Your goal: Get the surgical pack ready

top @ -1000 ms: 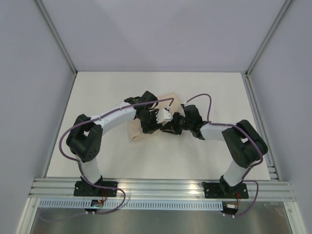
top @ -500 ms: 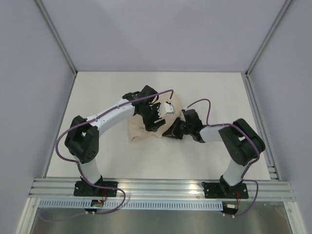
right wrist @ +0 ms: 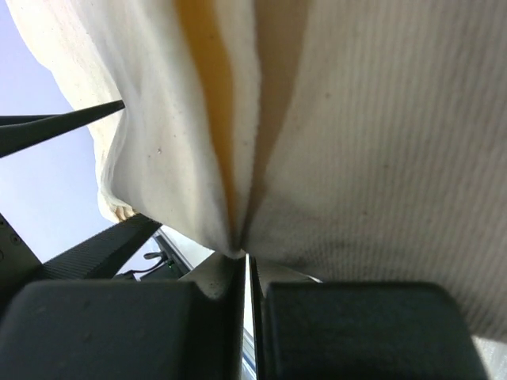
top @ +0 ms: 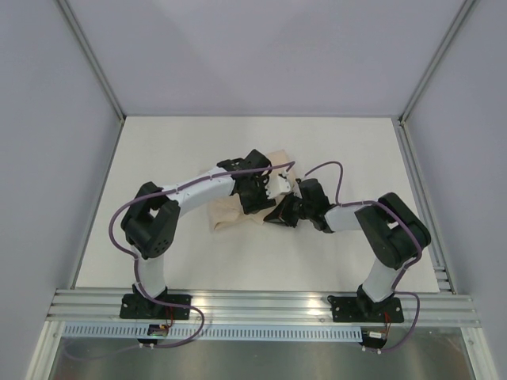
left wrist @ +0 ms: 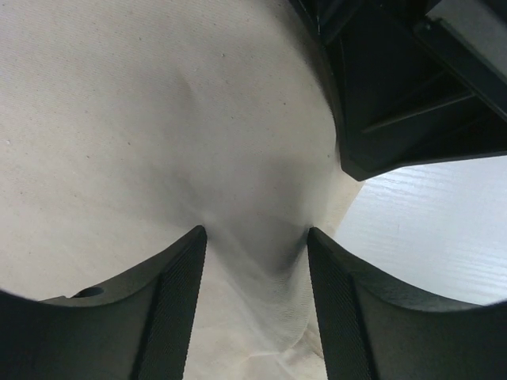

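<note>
The surgical pack (top: 224,215) is a beige cloth bundle in the middle of the white table; whatever it wraps is hidden. My left gripper (top: 257,206) comes down on the pack from above. In the left wrist view this gripper (left wrist: 255,234) is open, both fingertips pressed into the cloth (left wrist: 142,119) with a raised ridge between them. My right gripper (top: 272,217) reaches in low from the right. In the right wrist view it (right wrist: 244,258) is shut, pinching a fold of the cloth (right wrist: 356,119) at its tips.
The two grippers are very close: the right gripper's black body (left wrist: 412,87) fills the upper right of the left wrist view. Bare white table (top: 341,146) surrounds the pack. Metal frame posts and a rail (top: 417,182) run along the right side, and another rail (top: 261,305) along the front.
The right gripper sank lower and its jaws closed on the cloth fold. The left arm swung to the right, and its gripper shifted right and a little nearer on the pack.
</note>
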Controlling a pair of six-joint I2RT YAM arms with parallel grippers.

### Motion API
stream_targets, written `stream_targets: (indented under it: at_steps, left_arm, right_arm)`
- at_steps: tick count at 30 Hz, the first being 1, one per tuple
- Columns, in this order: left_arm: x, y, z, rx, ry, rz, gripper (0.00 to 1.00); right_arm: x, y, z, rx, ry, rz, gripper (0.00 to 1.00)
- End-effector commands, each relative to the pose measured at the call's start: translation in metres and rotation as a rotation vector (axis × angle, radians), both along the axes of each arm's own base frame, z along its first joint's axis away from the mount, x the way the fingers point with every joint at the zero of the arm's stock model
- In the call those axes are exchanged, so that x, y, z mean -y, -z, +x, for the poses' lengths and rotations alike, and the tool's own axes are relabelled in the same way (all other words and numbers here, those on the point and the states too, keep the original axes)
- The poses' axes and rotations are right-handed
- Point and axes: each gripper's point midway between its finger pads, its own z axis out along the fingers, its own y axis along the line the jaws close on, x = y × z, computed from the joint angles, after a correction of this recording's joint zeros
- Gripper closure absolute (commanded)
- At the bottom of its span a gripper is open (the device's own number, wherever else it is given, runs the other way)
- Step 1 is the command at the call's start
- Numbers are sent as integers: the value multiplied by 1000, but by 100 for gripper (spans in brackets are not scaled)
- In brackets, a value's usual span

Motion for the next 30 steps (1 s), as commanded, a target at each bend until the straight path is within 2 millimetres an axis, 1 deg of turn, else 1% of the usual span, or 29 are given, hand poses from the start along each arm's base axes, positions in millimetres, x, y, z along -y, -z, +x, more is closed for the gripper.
stream_targets:
  at_steps: [1,2,3,4,5,7,8,9,14,17,18,19,20,21,27,28,29,30]
  left_arm:
    - [-4,3,-1,18,10,28,38]
    - [-6,5,-1,20,9,33,43]
    - [-6,4,-1,27,4,30,57]
    - [-8,3,2,39,-5,40,64]
    - [-8,1,2,44,-6,40,68]
    - [-6,-8,4,58,-9,23,71]
    - [-6,-10,6,66,-11,16,74]
    - [-4,-14,7,75,-19,4,82]
    - [-5,-30,14,113,-38,5,84]
    - [-4,-42,16,122,-52,-5,84]
    - [-3,-46,16,125,-52,-13,82]
    - [-1,-49,15,126,-45,-24,73]
    - [-1,-49,15,122,-45,-24,70]
    - [-2,-48,15,121,-44,-21,69]
    - [-8,-32,18,119,-44,36,67]
    - [-9,-32,18,117,-45,37,68]
    - [-8,-33,18,117,-50,31,72]
    - [-8,-37,18,124,-50,25,90]
  right_arm:
    - [-1,-15,8,64,23,17,100]
    - [-2,-16,9,68,23,15,99]
    - [-2,-16,9,68,22,13,99]
    - [-1,-17,10,71,24,10,99]
    - [-1,-18,10,74,23,8,100]
    - [-1,-20,12,82,26,5,100]
    - [0,-19,11,80,23,-4,100]
    - [0,-20,12,83,23,-4,99]
    - [0,-25,12,90,25,-4,100]
    - [-1,-32,14,104,26,0,99]
    - [0,-33,15,107,26,-1,100]
    - [-1,-37,17,119,27,2,100]
    - [-2,-38,17,119,25,-2,99]
    - [-2,-39,18,124,23,-3,99]
    - [-3,-41,21,126,23,-1,99]
    - [-3,-41,20,124,23,-2,100]
    - [-3,-41,20,125,23,-4,99]
    - [-2,-41,20,124,24,-5,100]
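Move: A bunched fold of the cloth wrap lies right between the left hand's open fingertips, about 1 cm below the hand point. From that hand the wrap's near-left flap is about 7 cm to the left and 2 cm back, and its far corner about 18 cm ahead and 9 cm right. The right hand already holds a cloth edge at its own tips; the left hand's fold lies some 7 cm to its left and 3 cm ahead, slightly higher. Almost in place, the left hand closes its fingers from well open to nearly shut, pinching the cloth fold between its tips, then eases up about 1 cm. Upward goes the right hand too, by some 2 cm and barely forward, its fingers still shut on the cloth edge as it draws that edge off the table side. ##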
